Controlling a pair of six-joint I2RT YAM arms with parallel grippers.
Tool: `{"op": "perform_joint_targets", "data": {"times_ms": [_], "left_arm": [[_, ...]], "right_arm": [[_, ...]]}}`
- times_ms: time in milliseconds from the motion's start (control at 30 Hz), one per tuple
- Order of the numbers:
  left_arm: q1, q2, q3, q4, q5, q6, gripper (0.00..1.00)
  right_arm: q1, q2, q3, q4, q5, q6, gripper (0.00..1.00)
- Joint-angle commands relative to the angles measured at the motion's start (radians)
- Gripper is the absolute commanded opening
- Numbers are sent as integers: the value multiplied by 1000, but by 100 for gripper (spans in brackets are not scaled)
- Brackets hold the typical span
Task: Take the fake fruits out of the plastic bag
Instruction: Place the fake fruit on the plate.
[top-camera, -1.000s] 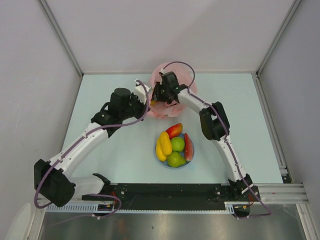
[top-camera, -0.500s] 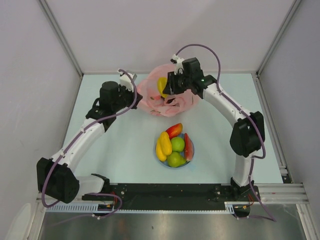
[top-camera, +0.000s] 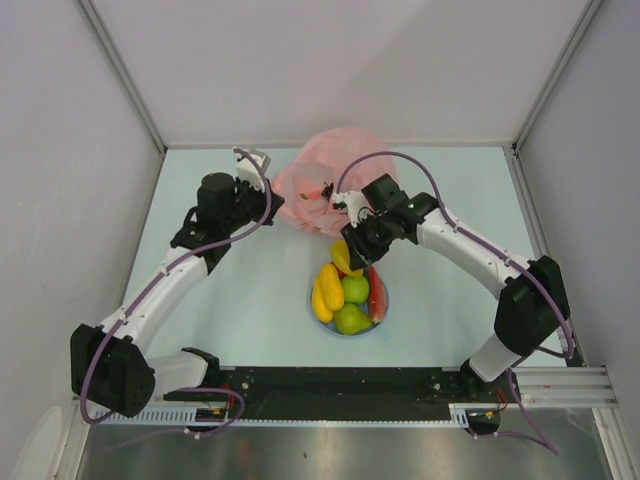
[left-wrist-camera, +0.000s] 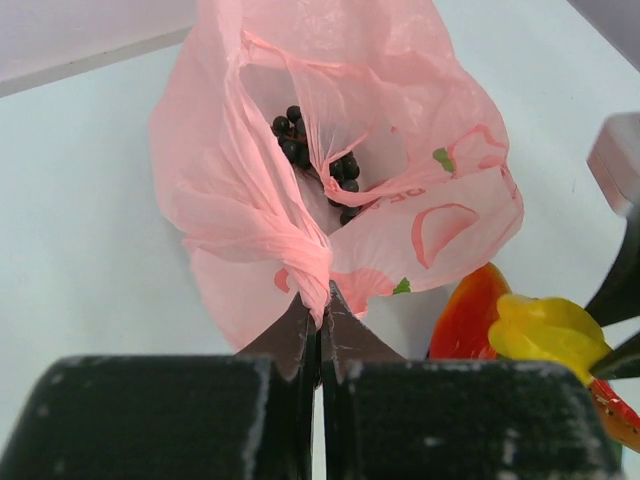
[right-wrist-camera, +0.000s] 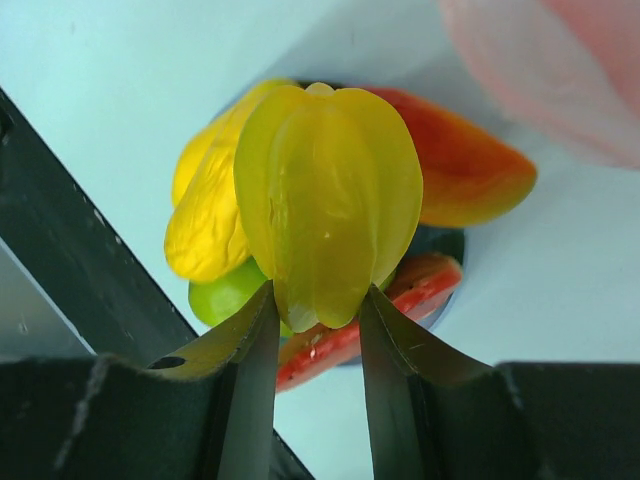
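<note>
The pink plastic bag (top-camera: 328, 175) lies crumpled at the back of the table. My left gripper (top-camera: 277, 206) is shut on a twisted fold of the plastic bag (left-wrist-camera: 330, 190), pinched at my left gripper's (left-wrist-camera: 320, 305) tips. A dark grape bunch (left-wrist-camera: 300, 135) shows inside the bag's open mouth. My right gripper (top-camera: 350, 248) is shut on a ribbed yellow fruit (right-wrist-camera: 330, 200), gripped at its lower end between my right gripper's (right-wrist-camera: 315, 312) fingers. It hangs just above the fake fruits on the plate: two yellow ones, two green ones (top-camera: 355, 288), a red-orange one (right-wrist-camera: 455, 165) and a red slice (top-camera: 377, 293).
The round light blue plate (top-camera: 386, 308) sits in the middle of the table, in front of the bag. Both arms reach in from the near edge. Grey walls close the table at the left, right and back.
My right gripper has come out of the bag with the ribbed yellow fruit and swung toward me, over the plate. My left gripper has pulled its pinch of the bag slightly left.
</note>
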Motion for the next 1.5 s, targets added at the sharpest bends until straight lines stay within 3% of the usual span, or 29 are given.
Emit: {"op": "perform_joint_targets", "data": {"times_ms": [0, 300, 467, 1100, 1233, 1467], "left_arm": [[-4, -45, -12, 49, 18, -28, 0], [-2, -49, -8, 53, 20, -30, 1], [-4, -51, -6, 53, 21, -28, 0], [-2, -71, -31, 52, 21, -24, 0], [-4, -75, -37, 50, 21, -24, 0], [-2, -75, -41, 59, 24, -24, 0]], "right_arm": [[13, -81, -19, -53, 20, -80, 17], [71, -202, -131, -110, 28, -129, 18], [194, -275, -198, -118, 72, -236, 22], [201, -232, -250, -47, 62, -256, 34], [203, -218, -250, -36, 66, -261, 49], [203, -215, -250, -39, 77, -258, 62]]}}
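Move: The right hand already holds the yellow fruit above the plate's far side. The plate's middle lies about 8 cm back, 1 cm left and 12 cm below it. Some 9 cm below the hand, the green apple is 6 cm back and straight in line, the green pear 12 cm back and 1 cm left, and the red slice 7 cm back and 5 cm right. From the left hand the plate is about 17 cm back, 17 cm right and 22 cm below. The right hand carries the yellow fruit level, back towards the arms by about 10 cm and slightly right, over the green apple to the plate's near right side, while the wrist turns some 20 degrees counter-clockwise. There it stops and sinks about 2 cm to set the fruit down by the pear and the red slice, then opens the fingers partway and lets go. ##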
